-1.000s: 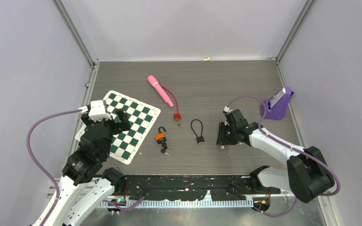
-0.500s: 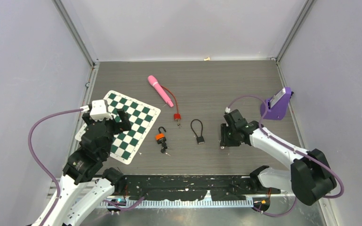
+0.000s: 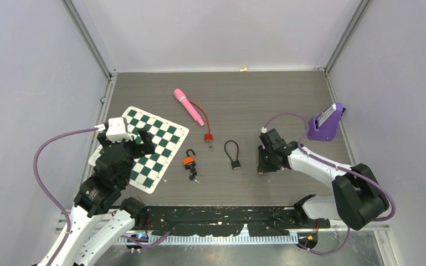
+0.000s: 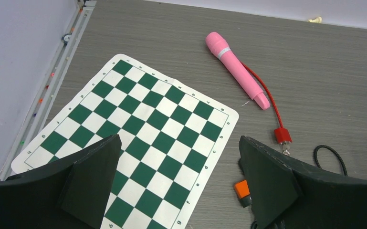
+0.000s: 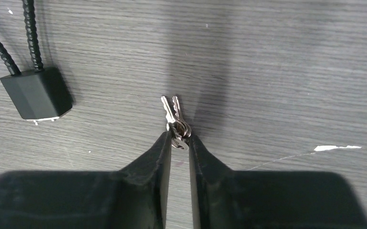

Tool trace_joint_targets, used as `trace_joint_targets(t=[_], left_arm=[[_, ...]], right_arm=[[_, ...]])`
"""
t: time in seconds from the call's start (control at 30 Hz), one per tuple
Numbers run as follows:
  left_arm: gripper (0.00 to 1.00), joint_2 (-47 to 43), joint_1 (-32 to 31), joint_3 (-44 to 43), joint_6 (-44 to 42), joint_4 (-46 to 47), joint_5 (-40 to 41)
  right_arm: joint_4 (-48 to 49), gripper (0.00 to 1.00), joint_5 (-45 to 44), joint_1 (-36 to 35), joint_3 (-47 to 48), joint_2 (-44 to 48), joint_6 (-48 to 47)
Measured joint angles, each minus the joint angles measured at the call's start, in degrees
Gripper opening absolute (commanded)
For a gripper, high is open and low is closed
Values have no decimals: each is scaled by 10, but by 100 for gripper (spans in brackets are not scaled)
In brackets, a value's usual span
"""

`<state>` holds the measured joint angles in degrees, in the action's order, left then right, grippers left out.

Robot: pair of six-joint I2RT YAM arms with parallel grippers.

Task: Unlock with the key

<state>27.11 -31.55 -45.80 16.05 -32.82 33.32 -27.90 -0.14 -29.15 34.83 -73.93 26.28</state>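
Observation:
A small bunch of silver keys, the key (image 5: 173, 114), lies on the table with its ring pinched between the tips of my right gripper (image 5: 178, 138), which is shut on it. The black cable padlock (image 5: 37, 93) lies up and to the left of it, shown as the black cable padlock (image 3: 235, 157) left of the right gripper (image 3: 261, 166) in the top view. My left gripper (image 4: 179, 162) hangs open and empty over the chessboard mat (image 4: 138, 124). An orange padlock (image 3: 188, 161) with its shackle open lies beside the mat.
A pink microphone lies over the cable of a small red lock (image 3: 208, 137) in mid-table. More small keys (image 3: 195, 178) lie below the orange padlock. A purple device (image 3: 326, 122) stands at the right wall.
My right gripper shifted slightly left, widened briefly, then closed on the key ring. The left arm has not moved.

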Motion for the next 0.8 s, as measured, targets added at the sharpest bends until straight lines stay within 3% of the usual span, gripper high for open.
trace_joint_targets(t=[0.07, 0.13, 0.8], left_arm=[[99, 0, 0, 0, 0, 0, 0], [99, 0, 0, 0, 0, 0, -2], [99, 59, 0, 0, 16, -1, -79]], right_arm=[[8, 7, 1, 0, 0, -3, -3], [9, 5, 2, -2, 2, -2, -4], [-21, 6, -60, -116, 6, 102, -14]])
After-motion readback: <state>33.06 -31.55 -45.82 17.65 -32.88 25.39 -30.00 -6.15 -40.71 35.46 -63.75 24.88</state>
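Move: The keys lie on the table right at the right gripper's tips, about 1 cm ahead and 1 cm below. From that hand the black lock body is roughly 8 cm left and 2 cm ahead, the orange padlock some 25 cm left and 3 cm ahead. From the empty left gripper, the black lock body is about 34 cm right, level fore-and-aft, 26 cm below; the orange padlock is 20 cm right, likewise level and below. Close the right gripper's part-open fingers to pinch the keys at the tabletop, then lift about 4 cm while drawing left some 3 cm and slightly back, swinging the fingertips a little up and counter-clockwise. Meanwhile carry the open left gripper about 3 cm right and 2 cm down towards the black lock, tipping it slightly down and clockwise. ##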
